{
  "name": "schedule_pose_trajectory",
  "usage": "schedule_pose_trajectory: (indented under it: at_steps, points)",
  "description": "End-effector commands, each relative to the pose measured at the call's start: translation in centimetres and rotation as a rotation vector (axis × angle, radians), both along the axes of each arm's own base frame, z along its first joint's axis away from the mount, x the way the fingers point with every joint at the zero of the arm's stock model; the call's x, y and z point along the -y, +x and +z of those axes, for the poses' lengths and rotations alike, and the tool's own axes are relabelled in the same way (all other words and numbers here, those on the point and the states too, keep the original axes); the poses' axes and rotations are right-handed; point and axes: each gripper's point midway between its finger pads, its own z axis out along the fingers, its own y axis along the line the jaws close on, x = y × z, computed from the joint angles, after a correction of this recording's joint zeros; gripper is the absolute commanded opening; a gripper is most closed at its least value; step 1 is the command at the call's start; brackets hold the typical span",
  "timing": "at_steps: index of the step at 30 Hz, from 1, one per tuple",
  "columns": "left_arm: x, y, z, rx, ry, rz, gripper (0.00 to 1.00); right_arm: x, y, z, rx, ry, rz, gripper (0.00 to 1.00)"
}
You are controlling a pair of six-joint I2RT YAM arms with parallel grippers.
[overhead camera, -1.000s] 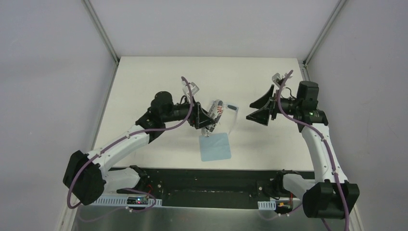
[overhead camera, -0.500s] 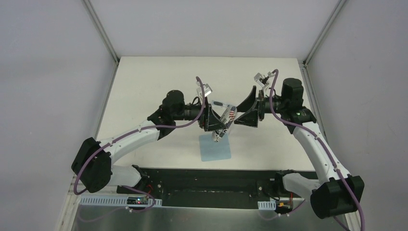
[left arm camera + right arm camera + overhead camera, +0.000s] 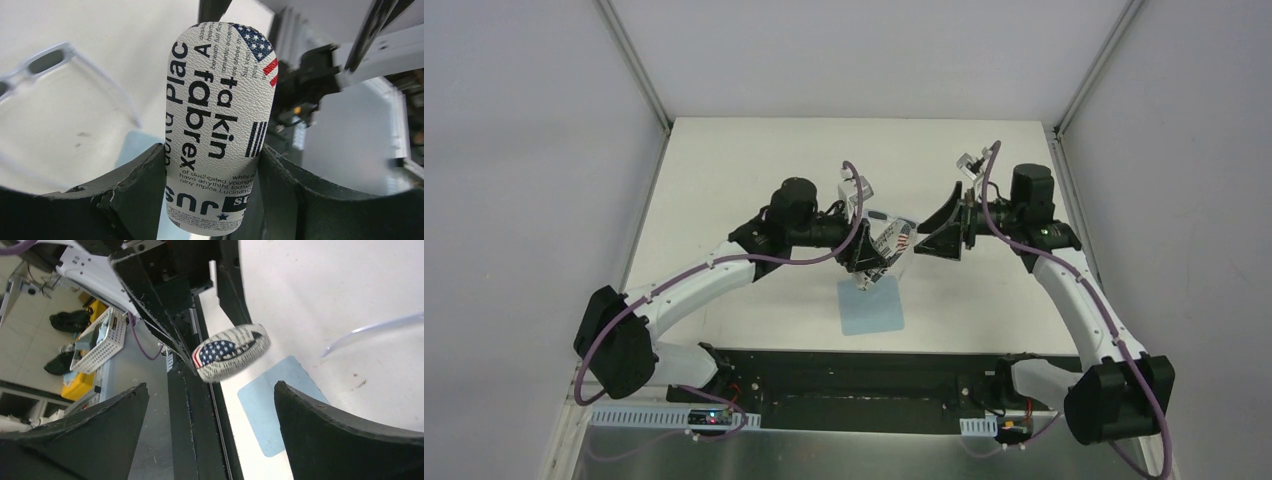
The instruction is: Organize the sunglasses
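My left gripper (image 3: 212, 155) is shut on the oblong white-and-black printed case (image 3: 220, 115), gripping its lower end with the flag-printed end pointing away. In the top view this gripper (image 3: 867, 258) holds the case (image 3: 892, 238) above the middle of the table. The sunglasses (image 3: 45, 60), white-framed with dark lenses, lie on the table beyond the case, partly behind it; a slim temple arm (image 3: 370, 330) shows in the right wrist view. My right gripper (image 3: 936, 236) is open and empty, just right of the case (image 3: 230, 352), not touching it.
A light blue square cloth (image 3: 871, 308) lies flat on the white table (image 3: 724, 180), below the held case and close to the near edge. The black base rail (image 3: 864, 375) runs along that edge. White walls enclose the table on three sides.
The left arm has carried the case to the right and turned it. The right gripper has swung left toward the case, staying open. The sunglasses are now partly covered in the top view.
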Motion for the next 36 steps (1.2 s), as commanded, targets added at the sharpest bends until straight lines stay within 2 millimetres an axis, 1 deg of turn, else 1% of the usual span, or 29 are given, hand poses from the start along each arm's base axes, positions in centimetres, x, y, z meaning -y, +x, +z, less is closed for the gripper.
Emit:
schedule_pose_trajectory:
  at_steps: [1, 4, 8, 9, 11, 13, 16, 18, 21, 23, 25, 29, 31, 34, 36]
  points:
    - [-3.3, 1.3, -4.0, 0.164, 0.306, 0.047, 0.00, 1.7, 1.4, 0.3, -0.069, 0.025, -0.027, 1.00]
    - [-4.4, 1.3, -5.6, 0.254, 0.405, 0.077, 0.00, 2.6, 2.8, -0.6, -0.128, 0.018, -0.069, 1.00]
    - [-5.0, 0.7, -8.0, 0.432, 0.569, 0.083, 0.00, 3.0, 4.7, -3.1, -0.197, -0.077, -0.142, 0.99]
    - [-5.1, 0.5, -8.6, 0.487, 0.619, 0.080, 0.00, 2.9, 4.7, -3.7, -0.214, -0.103, -0.132, 0.98]
    - [-5.2, 0.3, -9.5, 0.602, 0.710, 0.068, 0.00, 2.1, 4.3, -4.8, -0.229, -0.167, -0.082, 0.96]
    - [-4.9, 0.1, -9.9, 0.701, 0.765, 0.064, 0.00, 1.0, 3.7, -5.7, -0.227, -0.246, -0.036, 0.94]
    - [-4.2, 0.1, -9.1, 0.808, 0.781, 0.109, 0.00, 0.2, 3.3, -7.0, -0.255, -0.301, -0.002, 0.93]
    - [-3.6, 0.4, -7.8, 0.857, 0.752, 0.166, 0.00, 0.1, 3.0, -8.2, -0.296, -0.324, 0.011, 0.93]
    - [-2.9, 0.1, -6.2, 0.916, 0.702, 0.212, 0.00, -0.1, 1.9, -9.4, -0.349, -0.336, 0.074, 0.91]
    - [-2.8, 0.2, -5.8, 0.938, 0.702, 0.230, 0.00, -0.6, 0.9, -9.5, -0.381, -0.315, 0.124, 0.90]
    - [-2.7, 0.3, -5.8, 0.950, 0.717, 0.235, 0.00, -1.1, 0.1, -9.0, -0.376, -0.300, 0.163, 0.90]
    - [-2.2, 0.3, -5.7, 0.945, 0.709, 0.242, 0.00, -1.9, -0.5, -9.1, -0.350, -0.327, 0.176, 0.90]
    - [-1.9, 0.3, -5.4, 0.938, 0.693, 0.251, 0.00, -2.2, -0.4, -9.4, -0.346, -0.332, 0.172, 0.87]
    - [-1.5, 0.2, -4.8, 0.930, 0.668, 0.264, 0.00, -2.4, -0.6, -9.9, -0.357, -0.335, 0.183, 0.79]
    - [-1.3, 0.1, -4.4, 0.925, 0.648, 0.265, 0.00, -2.7, -0.7, -9.7, -0.362, -0.323, 0.197, 0.76]
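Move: My left hand holds the sunglasses case, whose middle is about 2 cm ahead and 2 cm right of it, level. From my right hand the case's middle is roughly 8 cm left, 2 cm back and 3 cm lower. My open right fingers are some 9 cm right of my left hand, 2 cm ahead, 3 cm higher. The blue cloth lies about 22 cm straight below my left hand; the sunglasses lie 16 cm ahead, 3 cm right, on the table. I lower the case, still pinched, with my left hand, swinging my fingers from pointing right to forward-right and down; I dip about 11 cm, then rise 3. My right hand sinks 11 cm, arcing out forward-right and back in, tilting down, to bring its fingers around the case's free end, where they start closing; a touch can't be made out. ##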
